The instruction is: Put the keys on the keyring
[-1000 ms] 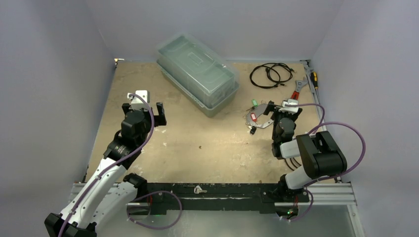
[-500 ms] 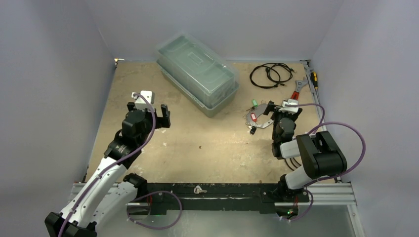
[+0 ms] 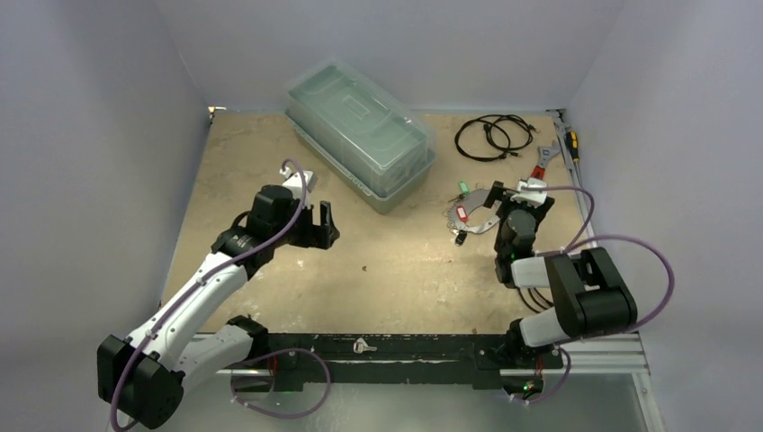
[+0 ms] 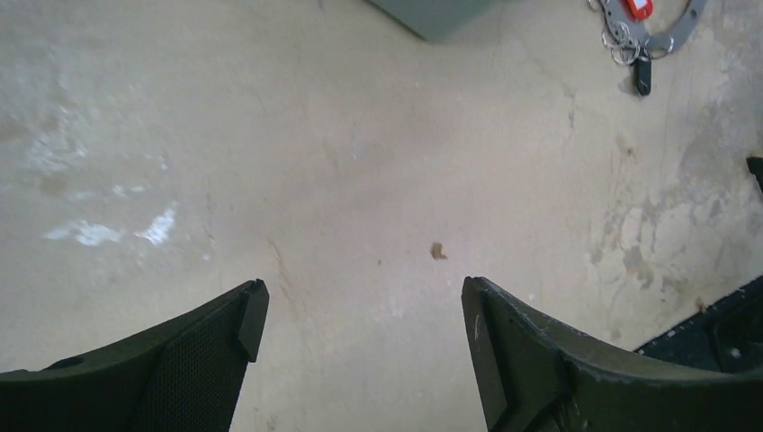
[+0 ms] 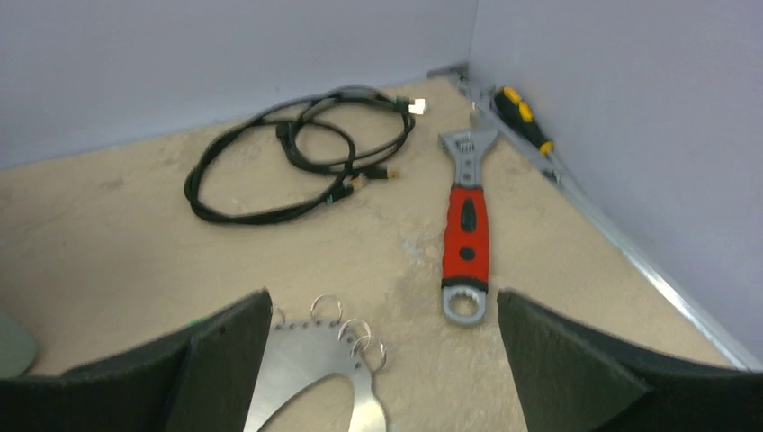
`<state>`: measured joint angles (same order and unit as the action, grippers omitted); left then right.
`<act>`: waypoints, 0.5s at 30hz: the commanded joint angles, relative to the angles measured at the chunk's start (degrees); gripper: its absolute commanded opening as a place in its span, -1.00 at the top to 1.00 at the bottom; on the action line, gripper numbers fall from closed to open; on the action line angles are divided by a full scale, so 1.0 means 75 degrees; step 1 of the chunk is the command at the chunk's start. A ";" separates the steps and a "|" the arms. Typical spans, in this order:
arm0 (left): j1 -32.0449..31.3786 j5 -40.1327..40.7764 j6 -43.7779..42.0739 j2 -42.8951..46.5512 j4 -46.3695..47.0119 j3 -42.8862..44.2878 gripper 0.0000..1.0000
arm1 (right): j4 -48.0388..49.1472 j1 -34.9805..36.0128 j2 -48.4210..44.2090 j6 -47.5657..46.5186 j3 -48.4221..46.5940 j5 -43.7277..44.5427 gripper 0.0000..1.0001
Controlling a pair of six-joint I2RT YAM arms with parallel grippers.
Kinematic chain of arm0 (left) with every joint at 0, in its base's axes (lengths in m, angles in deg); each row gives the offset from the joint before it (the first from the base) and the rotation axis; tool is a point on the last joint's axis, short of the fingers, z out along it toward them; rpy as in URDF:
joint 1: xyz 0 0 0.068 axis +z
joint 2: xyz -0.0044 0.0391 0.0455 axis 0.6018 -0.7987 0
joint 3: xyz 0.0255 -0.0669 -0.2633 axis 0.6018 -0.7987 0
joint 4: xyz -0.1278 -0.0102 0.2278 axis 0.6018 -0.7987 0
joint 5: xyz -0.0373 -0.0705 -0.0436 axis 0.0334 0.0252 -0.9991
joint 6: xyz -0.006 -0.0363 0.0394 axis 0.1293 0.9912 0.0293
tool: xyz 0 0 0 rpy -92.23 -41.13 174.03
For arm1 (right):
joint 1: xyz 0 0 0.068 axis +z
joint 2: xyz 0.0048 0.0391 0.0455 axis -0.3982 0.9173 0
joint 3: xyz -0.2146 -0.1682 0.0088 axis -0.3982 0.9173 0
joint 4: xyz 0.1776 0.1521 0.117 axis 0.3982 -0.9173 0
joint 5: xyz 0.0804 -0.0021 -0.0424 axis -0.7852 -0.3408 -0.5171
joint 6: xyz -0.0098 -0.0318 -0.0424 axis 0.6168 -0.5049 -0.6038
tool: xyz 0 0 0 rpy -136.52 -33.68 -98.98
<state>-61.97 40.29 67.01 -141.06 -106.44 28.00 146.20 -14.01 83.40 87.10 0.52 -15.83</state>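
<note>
The keyring [image 3: 474,224] is a flat silver ring-shaped plate lying right of the table's centre. A red-tagged key [image 3: 462,213], a green one [image 3: 464,187] and a black one [image 3: 460,238] lie at its rim. My right gripper [image 3: 515,194] hovers open just right of it. In the right wrist view the plate [image 5: 310,369] with its small split rings [image 5: 346,328] lies by the left finger of that gripper [image 5: 382,310]. My left gripper [image 3: 315,225] is open over bare table, far left of the keys. Its wrist view shows the keyring [image 4: 691,16] and black key [image 4: 641,76] at the top right.
A clear lidded plastic box [image 3: 360,135] stands at the back centre. A coiled black cable [image 3: 490,135], a red-handled wrench [image 3: 540,166] and a screwdriver [image 3: 573,144] lie at the back right, near the wall.
My left arm has swung right and forward toward the table's middle, gripper still open. The right arm has hardly moved.
</note>
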 commanded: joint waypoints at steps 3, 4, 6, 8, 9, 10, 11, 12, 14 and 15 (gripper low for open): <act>-0.0796 0.0199 0.1559 -0.0012 -0.0622 0.0038 -0.56 | -0.5353 0.0253 -0.1922 0.2106 -0.2497 0.0834 -0.98; -0.1053 0.0445 0.1790 -0.0032 -0.0625 -0.0047 -0.48 | -0.6147 0.0253 -0.2087 0.2407 -0.2760 0.0722 -0.98; -0.1623 0.0850 0.2284 -0.0199 -0.0676 -0.0189 -0.37 | -0.6882 0.0341 -0.2387 0.2989 -0.2971 0.0433 -0.98; -0.2268 0.1234 0.2816 -0.0439 -0.0735 -0.0304 -0.34 | -0.7387 0.0436 -0.2650 0.3642 -0.2980 0.0219 -0.98; -0.2654 0.1414 0.3075 -0.0541 -0.0758 -0.0351 -0.31 | -0.7528 0.0474 -0.2739 0.3687 -0.2962 0.0078 -0.98; -0.3039 0.1615 0.3336 -0.0636 -0.0818 -0.0364 -0.29 | -0.7789 0.0512 -0.2789 0.3768 -0.3008 0.0038 -0.98; -0.3426 0.1852 0.3603 -0.0722 -0.0928 -0.0347 -0.24 | -0.8138 0.0521 -0.2826 0.3841 -0.3085 0.0020 -0.98; -0.3852 0.2071 0.3815 -0.0825 -0.1035 -0.0305 -0.18 | -0.8600 0.0537 -0.2865 0.3913 -0.3167 -0.0011 -0.98; -0.4632 0.2408 0.4226 -0.1073 -0.1252 -0.0245 -0.08 | -0.8955 0.0554 -0.2991 0.4004 -0.3203 -0.0145 -0.98; -0.5015 0.2471 0.4364 -0.1225 -0.1271 -0.0261 -0.06 | -0.9003 0.0562 -0.3087 0.4024 -0.3156 -0.0277 -0.98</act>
<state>-91.32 52.09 90.79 -148.03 -113.22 25.80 90.51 -10.27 61.85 112.30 -21.88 -15.13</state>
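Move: From the left gripper, the small silver piece on the black rail lies roughly 20 cm back, 8 cm right and 16 cm below. The keyring lies about 8 cm left of the right gripper, 1 cm back and 14 cm below. Also from the right gripper, the green key tag is some 12 cm left and 5 cm ahead, and the red-handled wrench about 7 cm right and 10 cm ahead, both on the table. Bring the left gripper back, right and down towards the silver piece on the rail, about 14 cm in all and speeding up, tipping its fingers further down and partly closing them on nothing. Meanwhile lift the empty, wide-open right gripper about 12 cm, easing forward and then back, shift it left, roll its left side up some 20 degrees, then sink about 4 cm. ##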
